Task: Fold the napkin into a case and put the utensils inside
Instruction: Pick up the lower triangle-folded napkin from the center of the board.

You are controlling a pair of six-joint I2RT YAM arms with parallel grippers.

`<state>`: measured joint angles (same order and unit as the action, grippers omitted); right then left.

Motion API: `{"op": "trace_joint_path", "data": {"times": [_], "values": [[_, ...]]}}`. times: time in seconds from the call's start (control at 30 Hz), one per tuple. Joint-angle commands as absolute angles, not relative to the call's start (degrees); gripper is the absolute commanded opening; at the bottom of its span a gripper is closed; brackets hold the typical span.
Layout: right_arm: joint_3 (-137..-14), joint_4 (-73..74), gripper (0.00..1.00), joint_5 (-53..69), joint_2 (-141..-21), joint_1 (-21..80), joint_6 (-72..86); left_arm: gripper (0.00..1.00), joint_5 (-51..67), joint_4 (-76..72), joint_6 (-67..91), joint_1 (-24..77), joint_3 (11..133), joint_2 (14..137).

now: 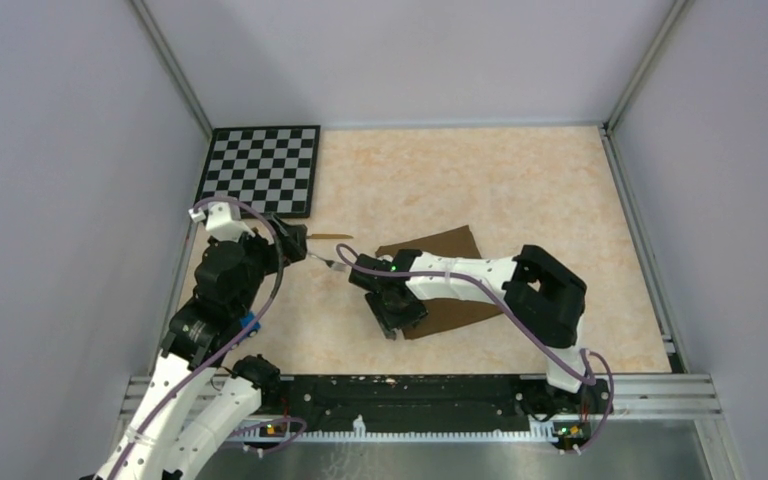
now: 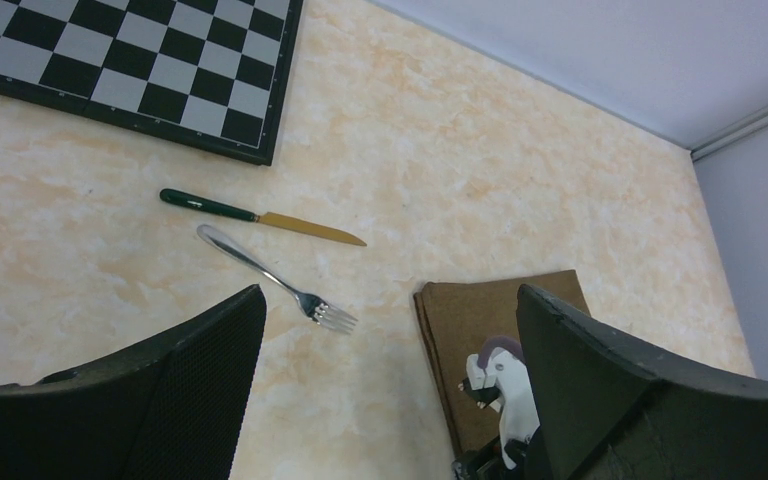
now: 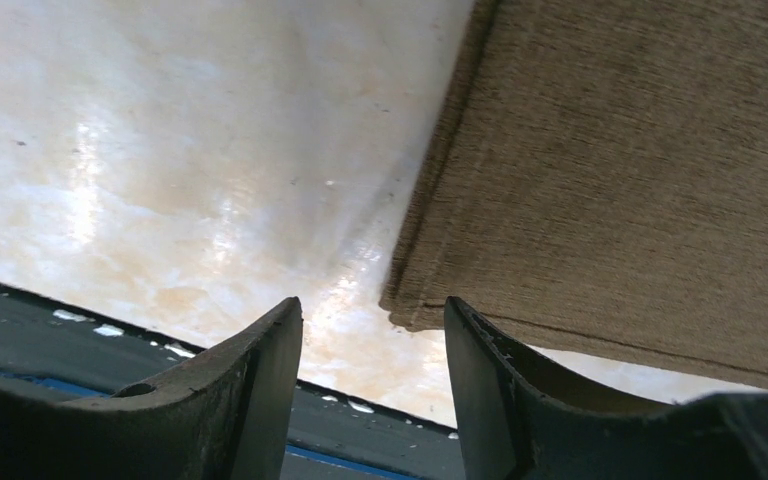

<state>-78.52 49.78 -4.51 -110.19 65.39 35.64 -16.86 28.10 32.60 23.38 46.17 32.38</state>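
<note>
The dark brown napkin (image 1: 452,248) lies folded into a broad layered rectangle at mid-table, its stacked edges showing in the left wrist view (image 2: 480,325). No narrow case is in view. My right gripper (image 1: 396,310) hangs low over the napkin's near-left corner (image 3: 420,300), open (image 3: 372,308), with nothing between its fingers. The knife (image 2: 260,215), with a dark green handle and gold blade, and the silver fork (image 2: 272,280) lie left of the napkin. My left gripper (image 1: 295,243) hovers above them, wide open (image 2: 390,300) and empty.
The black-and-white checkerboard (image 1: 262,168) lies at the far left corner. A small blue toy (image 1: 250,322) peeks out beside the left arm. The table's black front rail (image 3: 80,340) runs just on the near side of the right gripper's fingers. Grey walls close in both sides.
</note>
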Motion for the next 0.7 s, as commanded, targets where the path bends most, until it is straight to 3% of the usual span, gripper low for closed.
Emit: {"op": "trace_joint_path", "data": {"times": [0.0,0.23,0.53,0.67], "values": [[-81.2,52.6,0.54,-8.0,-112.2,65.9,35.9,0.99,-16.9,27.1,31.0,23.3,45.9,31.9],[-76.6,47.5,0.49,-7.3,-112.7,64.8,35.2,0.99,-16.6,27.5,30.8,23.3,45.5,31.4],[-72.7,44.3,0.03,-14.0,-113.2,65.3,35.3,0.99,-15.5,27.3,31.3,23.3,44.7,32.5],[-70.6,39.3,0.00,-12.3,-106.1,65.2,33.0,0.99,-10.9,25.5,33.6,23.3,43.0,35.5]]}}
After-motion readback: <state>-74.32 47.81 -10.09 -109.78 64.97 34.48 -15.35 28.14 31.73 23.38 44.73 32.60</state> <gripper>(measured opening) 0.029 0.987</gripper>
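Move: The napkin's near-left corner lies just beside the half-open right fingers, about 2 cm to their right, 1 cm ahead and 2 cm below. The napkin's middle is some 12 cm ahead and 9 cm to the right of that hand; the fork lies about 17 cm ahead and 15 cm left, the knife 21 cm ahead and 16 cm left. From the raised left hand the corner is roughly 10 cm back, 17 cm right and 27 cm down. Ease the right gripper about 2 cm to the right and 1.5 cm down onto the napkin's near-left corner, edging some 1 cm forward as you go. Keep the fingers pointing down; once low, close them from half open to nearly shut, pinching the layered corner between the tips while still sliding right. ##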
